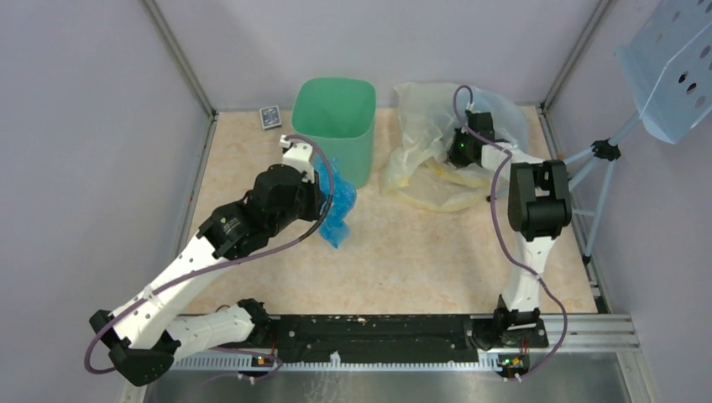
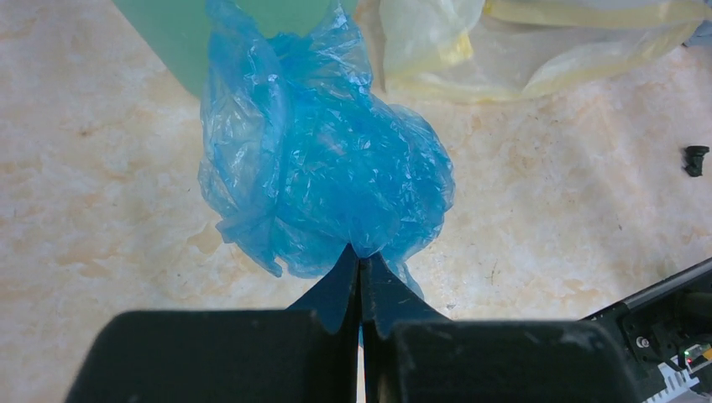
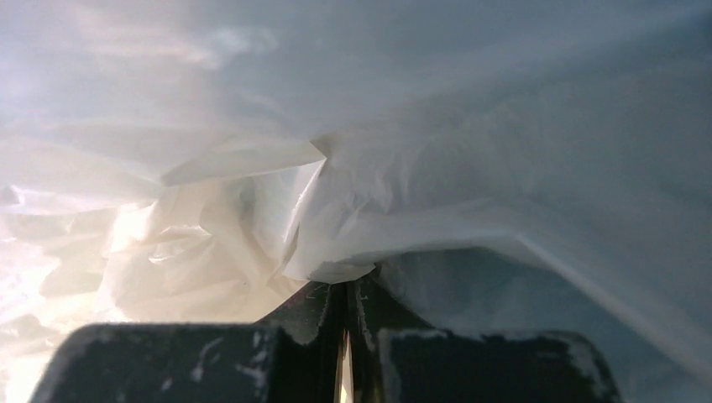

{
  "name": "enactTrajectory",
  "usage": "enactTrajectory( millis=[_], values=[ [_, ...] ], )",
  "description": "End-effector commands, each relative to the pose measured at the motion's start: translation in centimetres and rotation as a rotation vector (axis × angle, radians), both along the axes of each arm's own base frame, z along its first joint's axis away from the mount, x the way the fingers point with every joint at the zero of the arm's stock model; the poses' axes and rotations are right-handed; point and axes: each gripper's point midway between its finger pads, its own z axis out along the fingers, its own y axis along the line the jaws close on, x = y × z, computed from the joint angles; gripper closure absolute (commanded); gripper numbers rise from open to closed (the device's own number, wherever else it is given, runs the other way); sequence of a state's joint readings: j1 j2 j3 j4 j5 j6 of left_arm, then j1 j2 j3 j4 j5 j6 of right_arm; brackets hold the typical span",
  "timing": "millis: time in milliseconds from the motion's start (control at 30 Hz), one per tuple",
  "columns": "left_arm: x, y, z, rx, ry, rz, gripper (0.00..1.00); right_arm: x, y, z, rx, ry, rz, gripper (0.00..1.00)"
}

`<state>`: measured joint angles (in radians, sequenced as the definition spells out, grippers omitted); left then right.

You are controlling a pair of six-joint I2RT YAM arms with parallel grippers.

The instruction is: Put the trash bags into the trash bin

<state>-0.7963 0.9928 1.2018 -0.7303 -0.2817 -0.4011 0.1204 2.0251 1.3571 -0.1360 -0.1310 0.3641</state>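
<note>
The green trash bin (image 1: 336, 126) stands upright at the back middle of the table; its wall also shows in the left wrist view (image 2: 176, 34). My left gripper (image 2: 361, 259) is shut on a crumpled light blue trash bag (image 2: 319, 176), held just left of and in front of the bin; the same blue bag shows in the top view (image 1: 337, 206). A pale yellowish bag (image 1: 432, 151) lies spread at the back right. My right gripper (image 3: 346, 281) is shut on a fold of this pale bag (image 3: 336, 227), which fills its view.
A small dark card box (image 1: 269, 117) lies at the back left of the bin. Metal frame posts and walls enclose the table. A blue perforated panel on a tripod (image 1: 672, 59) stands outside at the right. A small black part (image 2: 695, 159) lies on the table.
</note>
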Motion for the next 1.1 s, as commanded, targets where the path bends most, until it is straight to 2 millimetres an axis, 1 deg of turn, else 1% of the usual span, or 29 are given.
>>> enactTrajectory(
  millis=[0,67,133,167,200,267,300,333,367,400,467,533,600,633,667,700,767,867,933,1067],
  values=[
    [0.9,-0.2,-0.4,-0.034,-0.015,-0.025,1.00,4.6,-2.6,1.7,-0.022,-0.049,-0.084,0.98],
    [1.3,-0.2,-1.2,-0.053,0.009,-0.044,1.00,6.1,-4.0,3.1,-0.068,-0.075,-0.131,0.95],
    [1.5,-0.4,-1.9,-0.074,0.031,-0.069,1.00,7.0,-4.4,5.5,-0.076,-0.122,-0.146,0.91],
    [1.5,-0.6,-2.2,-0.080,0.042,-0.084,1.00,7.0,-4.8,6.9,-0.087,-0.151,-0.160,0.86],
    [1.4,-0.8,-2.3,-0.085,0.044,-0.098,1.00,6.7,-4.8,8.2,-0.086,-0.176,-0.164,0.79],
    [1.1,-1.4,-2.5,-0.099,0.051,-0.139,1.00,5.3,-4.4,10.5,-0.082,-0.222,-0.164,0.56],
    [1.0,-1.6,-2.5,-0.106,0.048,-0.148,1.00,4.3,-4.0,11.4,-0.082,-0.231,-0.156,0.47],
    [1.0,-1.8,-2.4,-0.114,0.045,-0.158,1.00,3.1,-3.3,12.1,-0.077,-0.231,-0.134,0.43],
    [1.0,-2.0,-2.3,-0.124,0.042,-0.169,1.00,1.9,-2.7,12.7,-0.076,-0.224,-0.103,0.41],
    [0.9,-2.3,-2.2,-0.133,0.039,-0.182,1.00,0.3,-1.6,12.8,-0.066,-0.200,-0.046,0.41],
    [0.8,-2.8,-2.1,-0.153,0.040,-0.202,1.00,-2.5,0.5,13.8,-0.068,-0.196,0.055,0.39],
    [0.8,-3.3,-1.8,-0.170,0.044,-0.219,1.00,-5.4,2.7,14.8,-0.070,-0.213,0.149,0.33],
    [0.8,-3.7,-1.4,-0.192,0.044,-0.232,1.00,-8.4,4.8,15.9,-0.064,-0.251,0.239,0.23],
    [0.9,-4.0,-1.1,-0.204,0.039,-0.236,1.00,-10.1,5.9,17.0,-0.052,-0.288,0.283,0.20],
    [1.0,-4.2,-0.8,-0.217,0.038,-0.240,1.00,-11.7,7.2,17.5,-0.044,-0.315,0.332,0.18],
    [1.1,-4.4,-0.3,-0.231,0.036,-0.236,1.00,-13.2,8.1,17.9,-0.039,-0.346,0.381,0.17],
    [1.4,-4.6,0.4,-0.255,0.034,-0.225,1.00,-16.0,9.5,18.3,-0.007,-0.404,0.475,0.17],
    [1.6,-5.1,1.7,-0.309,0.028,-0.216,1.00,-20.5,11.5,18.1,0.128,-0.491,0.643,0.17],
    [1.5,-5.5,2.8,-0.361,0.024,-0.224,1.00,-23.4,12.7,17.8,0.205,-0.537,0.724,0.17],
    [1.1,-6.1,4.5,-0.432,0.016,-0.245,1.00,-28.1,15.4,17.1,0.263,-0.626,0.852,0.16]
  ],
)
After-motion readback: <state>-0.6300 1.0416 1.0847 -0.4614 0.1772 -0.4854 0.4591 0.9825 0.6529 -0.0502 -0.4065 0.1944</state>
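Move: The left hand holds the blue trash bag, with the bin about 26 cm ahead of it, 5 cm to its right, its middle some 16 cm lower. From the right hand, which sits in the white trash bag's folds, the blue bag hangs about 25 cm back, 30 cm left and 20 cm higher. The white bag's middle is about 4 cm ahead, level sideways; the bin stands some 28 cm left, level in reach, its middle 9 cm up. Forward and a little right, the right hand first pushes about 6 cm deeper into the white bag, its fingers starting to open, then sweeps back some 30 cm, up and left, out of the folds towards the blue bag, fingers wide, turning counter-clockwise and tipping up. The left hand keeps its pinch on the blue bag, dips about 4 cm, then carries it right towards the right hand, rolling left side down and turning slightly clockwise. ##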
